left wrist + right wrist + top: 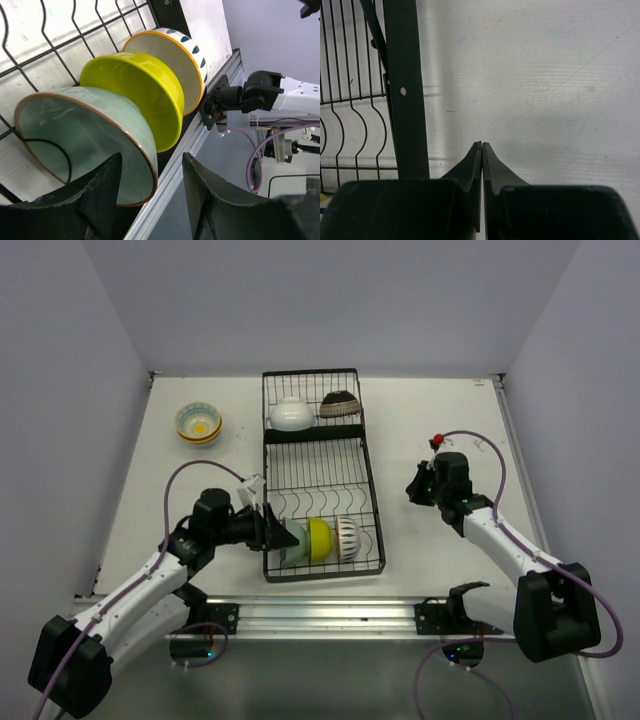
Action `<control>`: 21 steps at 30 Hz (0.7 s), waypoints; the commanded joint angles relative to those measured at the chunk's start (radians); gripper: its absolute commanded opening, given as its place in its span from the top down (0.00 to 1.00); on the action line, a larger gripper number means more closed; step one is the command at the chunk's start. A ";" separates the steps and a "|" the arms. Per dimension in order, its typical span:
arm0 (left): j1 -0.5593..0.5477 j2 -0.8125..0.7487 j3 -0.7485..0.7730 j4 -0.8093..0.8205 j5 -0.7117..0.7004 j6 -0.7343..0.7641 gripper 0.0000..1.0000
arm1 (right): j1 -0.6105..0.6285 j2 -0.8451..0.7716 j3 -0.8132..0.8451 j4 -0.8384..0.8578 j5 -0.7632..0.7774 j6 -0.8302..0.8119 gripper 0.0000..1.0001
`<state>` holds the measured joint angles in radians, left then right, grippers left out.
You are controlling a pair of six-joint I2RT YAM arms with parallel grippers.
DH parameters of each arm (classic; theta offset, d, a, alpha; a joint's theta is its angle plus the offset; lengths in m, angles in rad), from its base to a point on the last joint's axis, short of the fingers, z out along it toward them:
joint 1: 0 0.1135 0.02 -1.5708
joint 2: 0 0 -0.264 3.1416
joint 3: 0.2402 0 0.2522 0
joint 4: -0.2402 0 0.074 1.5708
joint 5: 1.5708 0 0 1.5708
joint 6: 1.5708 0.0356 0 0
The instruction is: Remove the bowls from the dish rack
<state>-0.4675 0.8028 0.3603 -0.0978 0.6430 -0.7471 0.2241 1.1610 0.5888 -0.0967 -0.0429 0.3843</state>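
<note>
The black wire dish rack point(373, 490) lies in the middle of the table. A white bowl point(291, 414) and a dark brown patterned bowl point(340, 403) sit in its far small section. Three bowls stand on edge at its near end: pale green point(100, 130), yellow-green point(140, 85), and white with black stripes point(172, 55). My left gripper point(152, 165) is open, its jaws straddling the pale green bowl's rim, one finger in front of its mouth and one outside, with a gap. My right gripper point(482, 145) is shut and empty, over the table just right of the rack point(402, 100).
A stack of bowls point(199, 424) stands on the table at the far left. A small red object point(436, 441) is fixed on the right arm. An aluminium rail point(330, 615) runs along the near edge. Walls close in the left, back and right.
</note>
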 commanded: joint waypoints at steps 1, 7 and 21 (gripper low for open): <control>-0.042 0.016 -0.023 0.081 -0.017 -0.044 0.46 | 0.004 0.009 0.005 0.028 0.014 -0.004 1.00; -0.079 0.036 -0.063 0.133 -0.051 -0.058 0.58 | 0.004 0.014 0.005 0.028 0.014 -0.005 1.00; -0.080 0.015 -0.199 0.322 -0.068 -0.170 0.91 | 0.004 0.023 0.009 0.026 0.015 -0.004 1.00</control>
<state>-0.5461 0.8143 0.2066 0.1921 0.6155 -0.8841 0.2241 1.1755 0.5888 -0.0963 -0.0429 0.3843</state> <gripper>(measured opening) 0.196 0.011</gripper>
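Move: The sage bowl stands on edge in the rack, its middle some 4 cm to the left hand's right, 2 cm ahead and 4 cm below; its rim is nearer. The lime bowl is about 6 cm farther right than it and level with it, the striped bowl about 12 cm farther right. From the idle right hand, the sage bowl lies roughly 29 cm left and 11 cm back, about level. The left hand eases about 2 cm down, right and slightly back, closing its fingers across the sage bowl's rim. ##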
